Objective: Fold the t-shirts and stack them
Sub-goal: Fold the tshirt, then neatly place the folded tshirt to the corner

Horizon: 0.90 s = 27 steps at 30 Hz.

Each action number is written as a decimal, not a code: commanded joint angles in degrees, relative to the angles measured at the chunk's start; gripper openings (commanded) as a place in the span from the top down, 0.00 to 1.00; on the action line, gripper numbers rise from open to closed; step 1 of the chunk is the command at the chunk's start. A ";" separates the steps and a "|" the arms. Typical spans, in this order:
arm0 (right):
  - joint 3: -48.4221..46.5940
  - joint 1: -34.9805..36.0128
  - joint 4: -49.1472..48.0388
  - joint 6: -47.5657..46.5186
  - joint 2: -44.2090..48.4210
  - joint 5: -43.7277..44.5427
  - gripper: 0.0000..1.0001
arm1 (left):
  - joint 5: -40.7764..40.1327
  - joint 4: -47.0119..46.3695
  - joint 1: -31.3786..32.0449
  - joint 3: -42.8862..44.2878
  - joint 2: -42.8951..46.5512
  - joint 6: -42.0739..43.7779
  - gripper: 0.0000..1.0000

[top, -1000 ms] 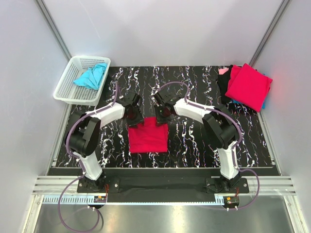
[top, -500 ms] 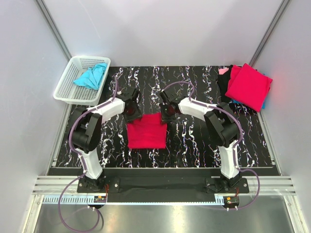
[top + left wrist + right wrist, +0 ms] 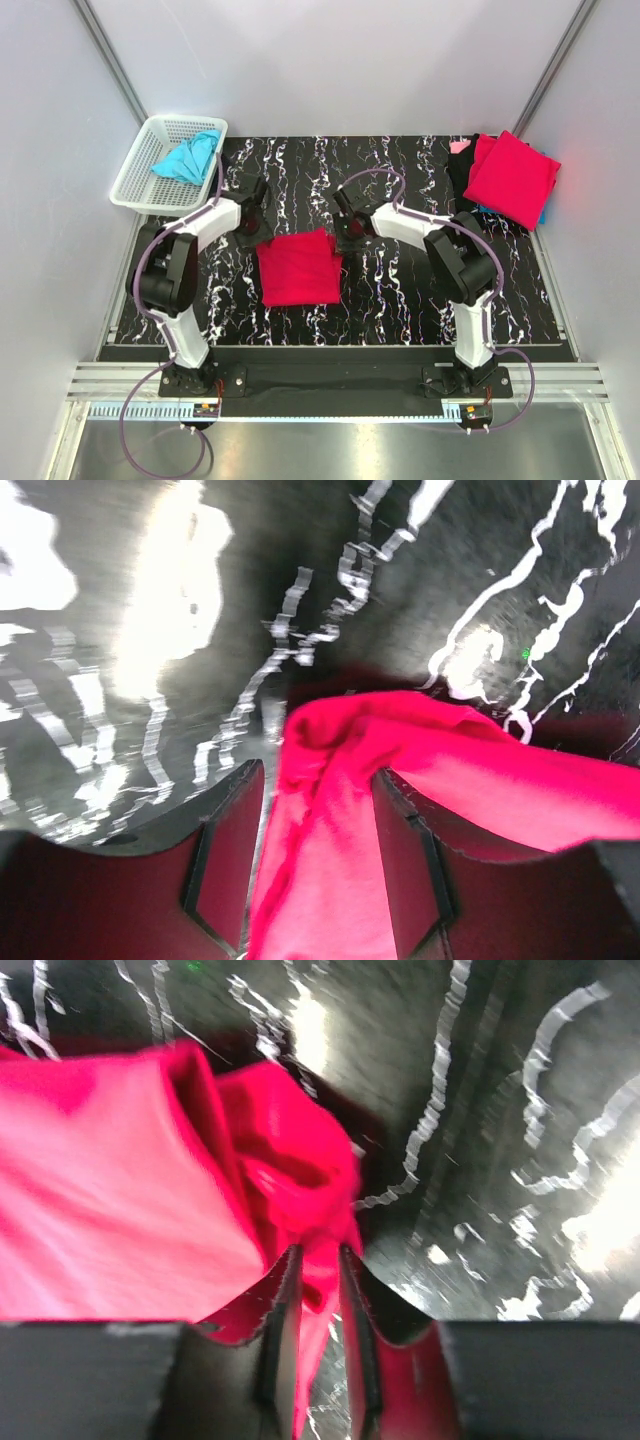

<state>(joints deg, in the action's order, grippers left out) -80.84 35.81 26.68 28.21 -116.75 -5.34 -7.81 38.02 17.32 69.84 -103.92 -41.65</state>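
Note:
A folded crimson red t-shirt [image 3: 298, 267] lies flat on the black marbled table between the two arms. My left gripper [image 3: 250, 236] is at its far left corner. In the left wrist view this gripper [image 3: 318, 775] is open, jaws wide apart, with the red t-shirt [image 3: 400, 770] lying loose between them and a gap on the left side. My right gripper [image 3: 344, 244] is at the far right corner. In the right wrist view its jaws [image 3: 320, 1252] stand narrow, with a bunched fold of the red t-shirt [image 3: 290, 1170] loose between the tips.
A white lattice basket [image 3: 140, 187] at the far left holds a crumpled turquoise t-shirt [image 3: 188, 158]. At the far right corner sits a stack topped by a folded red t-shirt [image 3: 510, 178], with black, pink and blue cloth under it. Grey walls close in three sides.
The grippers have moved apart, the left one up and leftward. The red shirt has shifted slightly left and turned a little. The right jaws have widened a bit.

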 commanded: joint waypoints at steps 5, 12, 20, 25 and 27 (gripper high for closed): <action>8.06 -2.06 1.01 0.27 8.28 5.08 0.61 | -9.94 4.34 -1.68 -0.85 12.15 -0.10 0.46; 17.72 -2.15 -4.08 1.06 16.63 0.88 0.30 | -4.41 4.34 -1.68 -5.68 20.41 1.48 0.45; 33.46 -3.99 -19.54 3.25 26.66 -9.32 0.05 | 9.81 -1.45 -1.68 -20.35 31.57 -0.01 0.45; 39.25 -6.28 -35.35 6.94 25.96 -20.74 0.07 | 23.10 -7.96 -1.68 -25.45 35.63 0.95 0.44; 40.40 -7.07 -40.19 10.01 23.69 -25.47 0.09 | 24.24 -8.14 -1.68 -25.90 35.71 1.04 0.44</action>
<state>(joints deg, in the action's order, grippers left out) -42.26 29.63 -0.93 33.78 -91.13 -21.15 8.08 35.70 15.73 44.31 -69.56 -41.52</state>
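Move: Some 11 cm to the left hand's right and 7 cm back lies the middle of the folded t-shirt, the fingers being at its left edge; its near-left corner is about 16 cm back and 3 cm right, barely below. From the right hand that middle is roughly 10 cm left and 5 cm back, the near-right corner 13 cm straight back. The laundry basket stands about 17 cm ahead and 20 cm left of the left hand. Leaving the t-shirt's side edges, both hands come back towards its near corners. The left first lifts about 8 cm, easing 3 cm left, then travels back some 11 cm, sinking partway and swinging in again, fingers still half open. The right skims low, back 8 cm and 6 cm right, opens wide, then turns in slightly; both tilt their fingertips inward by about 20 degrees. ##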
